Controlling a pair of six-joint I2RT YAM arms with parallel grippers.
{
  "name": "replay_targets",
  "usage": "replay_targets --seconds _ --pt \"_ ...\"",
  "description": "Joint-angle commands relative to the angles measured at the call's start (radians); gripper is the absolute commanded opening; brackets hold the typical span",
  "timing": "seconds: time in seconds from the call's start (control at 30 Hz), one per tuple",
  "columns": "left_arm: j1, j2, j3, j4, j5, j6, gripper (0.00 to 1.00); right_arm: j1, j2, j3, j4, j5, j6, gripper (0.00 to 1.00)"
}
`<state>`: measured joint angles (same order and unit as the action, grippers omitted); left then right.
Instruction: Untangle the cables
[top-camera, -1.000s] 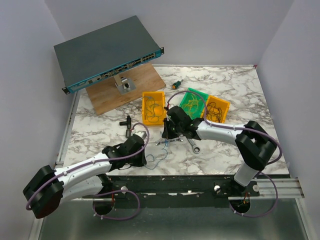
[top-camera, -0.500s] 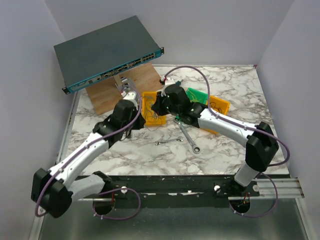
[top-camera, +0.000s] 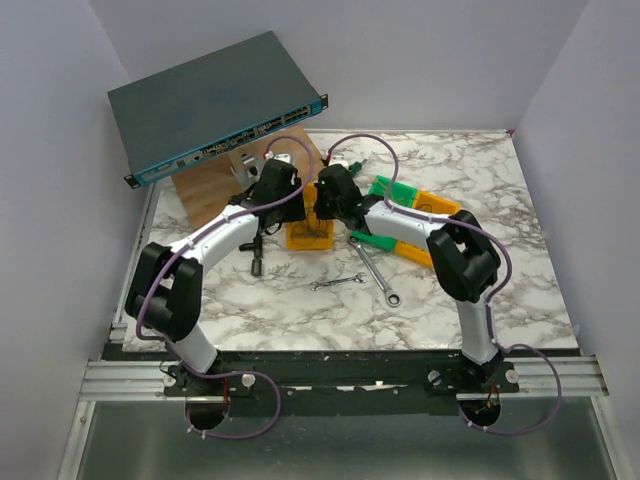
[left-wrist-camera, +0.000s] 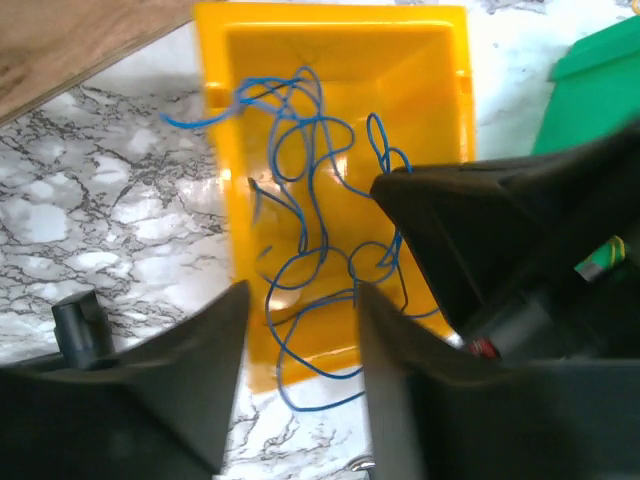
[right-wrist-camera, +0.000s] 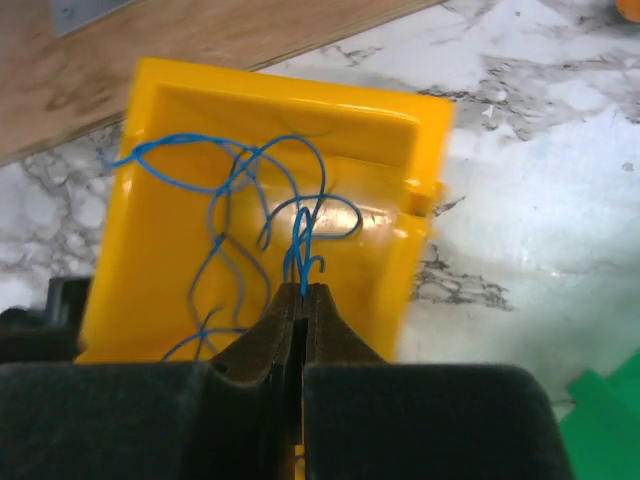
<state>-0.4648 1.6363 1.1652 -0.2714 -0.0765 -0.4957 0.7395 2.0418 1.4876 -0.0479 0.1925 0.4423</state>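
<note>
The cables are thin blue wires (left-wrist-camera: 322, 120) lying tangled inside a yellow bin (top-camera: 300, 240) at the back middle of the table. In the right wrist view my right gripper (right-wrist-camera: 303, 288) is shut on a blue strand (right-wrist-camera: 302, 235) that rises out of the bin (right-wrist-camera: 150, 250). My left gripper (left-wrist-camera: 302, 300) hovers over the bin's near edge (left-wrist-camera: 240, 230), open. A blue loop hangs over that edge between its fingers, and I cannot tell whether it touches them. The two grippers (top-camera: 290, 205) (top-camera: 325, 200) are close together above the bin.
A green bin (top-camera: 395, 188) and an orange bin (top-camera: 445, 207) stand right of the yellow one. Two silver wrenches (top-camera: 378, 272) (top-camera: 337, 284) lie mid-table. A black tool (top-camera: 256, 262) lies left of them. A wooden board (top-camera: 215, 195) and a network switch (top-camera: 215, 105) sit at the back left.
Both arms swung from the table's front to the yellow bin at the back, carrying the blue cable. The left gripper then opened; the right stayed shut.
</note>
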Motion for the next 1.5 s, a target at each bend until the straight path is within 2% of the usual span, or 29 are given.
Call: replay_targets --seconds 0.0,0.03,0.17,0.27,0.33,0.4,0.47,0.5,0.6,0.63,0.7,0.77,1.13,1.23,1.33,1.47 --pt "0.000 -0.079 -0.001 0.030 -0.022 0.020 0.57 -0.011 0.062 0.072 0.004 0.030 0.017 0.01" --pt "0.001 -0.104 -0.013 0.024 -0.026 0.020 0.60 -0.011 0.076 0.088 -0.009 0.038 0.010 0.01" --pt "0.000 -0.213 -0.049 -0.010 -0.026 0.032 0.62 -0.006 0.139 0.171 -0.098 0.026 -0.022 0.01" --pt "0.004 -0.301 -0.079 -0.039 -0.026 0.040 0.63 0.011 0.191 0.261 -0.204 0.096 -0.039 0.02" --pt "0.010 -0.360 -0.114 -0.043 -0.022 0.040 0.65 0.011 0.182 0.263 -0.225 0.097 -0.036 0.11" --pt "0.024 -0.417 -0.151 -0.042 -0.013 0.033 0.66 0.012 0.131 0.220 -0.200 0.079 -0.038 0.25" --pt "0.036 -0.481 -0.199 -0.033 -0.011 0.027 0.70 0.012 0.069 0.183 -0.182 0.069 -0.047 0.33" --pt "0.040 -0.510 -0.225 -0.022 -0.012 0.024 0.75 0.012 0.045 0.174 -0.188 0.066 -0.049 0.37" --pt "0.048 -0.621 -0.320 0.022 -0.001 0.011 0.95 0.012 -0.056 0.123 -0.191 0.059 -0.059 0.54" --pt "0.049 -0.659 -0.351 0.036 0.000 0.008 0.99 0.012 -0.091 0.094 -0.184 0.058 -0.059 0.61" --pt "0.050 -0.725 -0.405 0.047 -0.011 0.000 0.99 0.012 -0.175 0.028 -0.164 0.046 -0.060 0.73" --pt "0.052 -0.782 -0.446 0.049 -0.017 -0.005 0.99 0.011 -0.252 -0.035 -0.159 0.033 -0.061 0.80" --pt "0.054 -1.060 -0.650 0.103 -0.030 0.030 0.99 0.009 -0.767 -0.534 0.018 0.136 -0.118 0.83" --pt "0.053 -1.091 -0.674 0.086 -0.003 0.034 0.99 0.008 -0.878 -0.620 -0.034 0.146 -0.083 0.83" --pt "0.052 -1.095 -0.705 0.076 0.063 -0.032 0.99 0.005 -0.939 -0.689 -0.144 0.178 0.008 0.81" --pt "0.051 -1.056 -0.821 0.224 0.208 -0.154 0.95 -0.006 -0.968 -0.812 -0.176 0.167 0.117 0.80"
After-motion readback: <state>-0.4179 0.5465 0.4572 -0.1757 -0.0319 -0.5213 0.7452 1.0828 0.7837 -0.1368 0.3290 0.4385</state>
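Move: Inside the near half of the yellow box's outline and above it, the left hand has the box's middle about 5 cm ahead, 2 cm to its right and 8 cm below. For the right hand, which still pinches a strand of blue cable, that middle lies some 2 cm ahead, 3 cm to the left and 6 cm below. The green box stands roughly 14 cm to the right hand's right and 3 cm ahead; the big wrench lies some 12 cm right and 11 cm back. Carrying its pinched strand about 3 cm forward and 2 cm down into the yellow box, the right hand opens to let go of the blue cable, then rises and draws back and right, ending some 14 cm back and 16 cm to the right. The left hand, fingers already parted, spreads them wide as it climbs about 10 cm, then backs off and left, its fingers tipping up roughly 25 degrees. ##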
